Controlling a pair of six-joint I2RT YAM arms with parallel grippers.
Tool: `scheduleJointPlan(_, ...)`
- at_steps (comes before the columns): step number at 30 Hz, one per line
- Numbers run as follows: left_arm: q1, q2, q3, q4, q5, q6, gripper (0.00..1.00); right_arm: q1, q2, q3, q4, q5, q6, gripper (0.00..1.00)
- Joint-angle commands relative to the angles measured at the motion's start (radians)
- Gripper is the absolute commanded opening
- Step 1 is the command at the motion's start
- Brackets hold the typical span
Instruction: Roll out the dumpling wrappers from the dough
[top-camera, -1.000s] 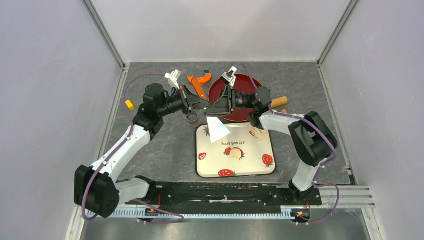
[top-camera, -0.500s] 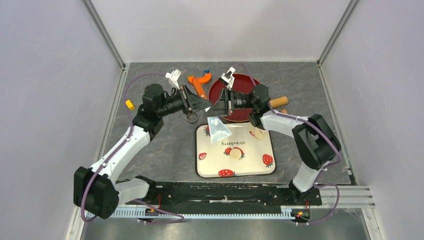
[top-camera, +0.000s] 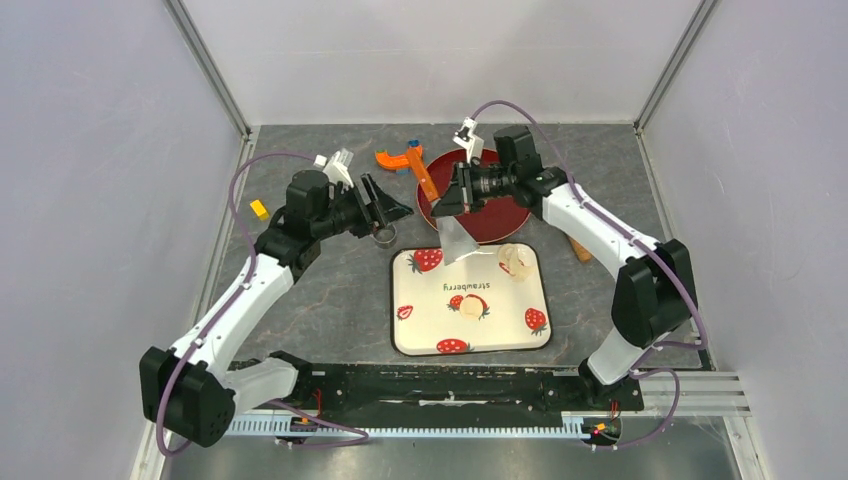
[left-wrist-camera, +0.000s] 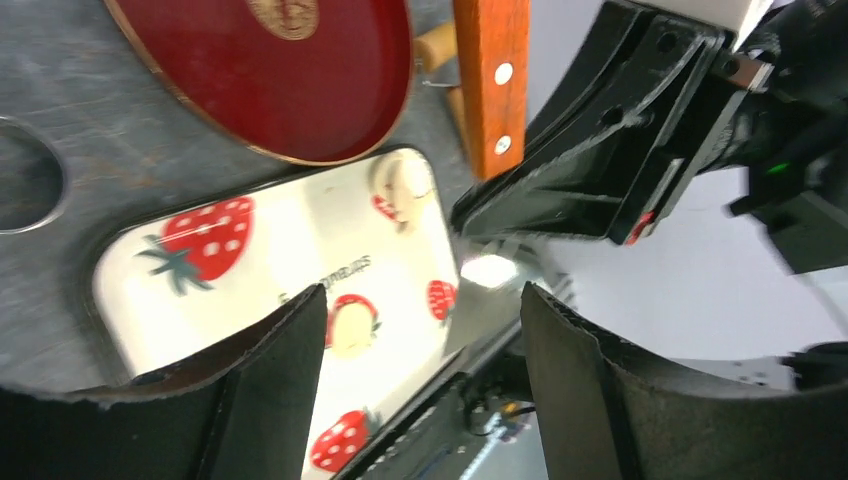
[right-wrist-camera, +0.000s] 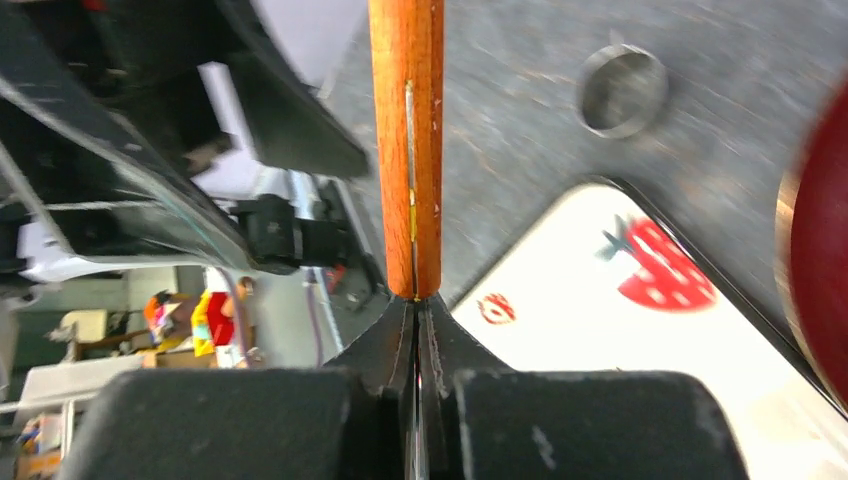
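Note:
A pale dough (top-camera: 516, 260) lump lies at the back right of the strawberry tray (top-camera: 420, 330). A flat round dumpling wrapper (top-camera: 469, 305) rests on the tray's middle strawberry print. My right gripper (top-camera: 443, 202) (right-wrist-camera: 417, 300) is shut on the thin blade of a wooden-handled knife (top-camera: 455, 238) (right-wrist-camera: 405, 150) and holds it over the tray's back edge. My left gripper (top-camera: 388, 210) (left-wrist-camera: 422, 300) stands open and empty just left of the knife. In the left wrist view the dough (left-wrist-camera: 400, 185) and the wrapper (left-wrist-camera: 350, 325) show on the tray.
A red plate (top-camera: 500, 218) sits behind the tray, with a brownish piece (left-wrist-camera: 285, 12) in it. A metal ring cutter (top-camera: 384, 236) lies under the left gripper. An orange tool (top-camera: 397, 158), a yellow block (top-camera: 259, 209) and a wooden roller's end (top-camera: 580, 246) are nearby.
The left gripper opened, let go of the knife and drew back left. The right gripper shut on the blade and carried the knife toward the back; its arm swung, uncovering the dough.

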Motion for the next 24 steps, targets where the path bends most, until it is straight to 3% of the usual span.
scheduleJointPlan(1,0.005,-0.053,0.055,-0.215,-0.162,0.264,0.75,-0.035,-0.035,0.083,-0.447,0.145,-0.317,0.00)
scheduleJointPlan(9,0.002,-0.117,0.007,-0.269,-0.111,0.662,0.76,-0.058,-0.042,0.105,-0.678,0.223,-0.511,0.00)
scheduleJointPlan(13,-0.007,-0.121,-0.016,-0.260,-0.024,0.816,0.76,-0.058,-0.053,0.098,-0.701,0.232,-0.532,0.00)
scheduleJointPlan(19,-0.034,-0.128,-0.029,-0.233,0.000,1.067,0.78,-0.054,-0.057,0.090,-0.704,0.213,-0.525,0.00)
scheduleJointPlan(24,-0.057,-0.141,-0.044,-0.271,0.162,1.419,0.78,-0.017,-0.044,0.091,-0.703,0.199,-0.515,0.00)
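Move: From the left gripper, empty and open, the tray's left edge lies about 11 cm back, 4 cm left and 20 cm below; the ring cutter is some 5 cm ahead and 6 cm left. From the right gripper, which already holds the scraper, the round wrapper lies roughly 13 cm back, 8 cm right and 18 cm down. The dough scraps are some 18 cm right of that hand and 2 cm back, the red plate's middle 17 cm ahead and 9 cm right. Swing the right gripper about 9 cm right and nearly as far down, drawing it back some 4 cm, to carry the scraper over the tray towards the wrapper and scraps; keep the handle pinched and tip the fingers some 30 degrees farther down. Draw the empty left gripper away down and left, then back towards the tray's left edge, rolling it about its fingers, jaws still open. ##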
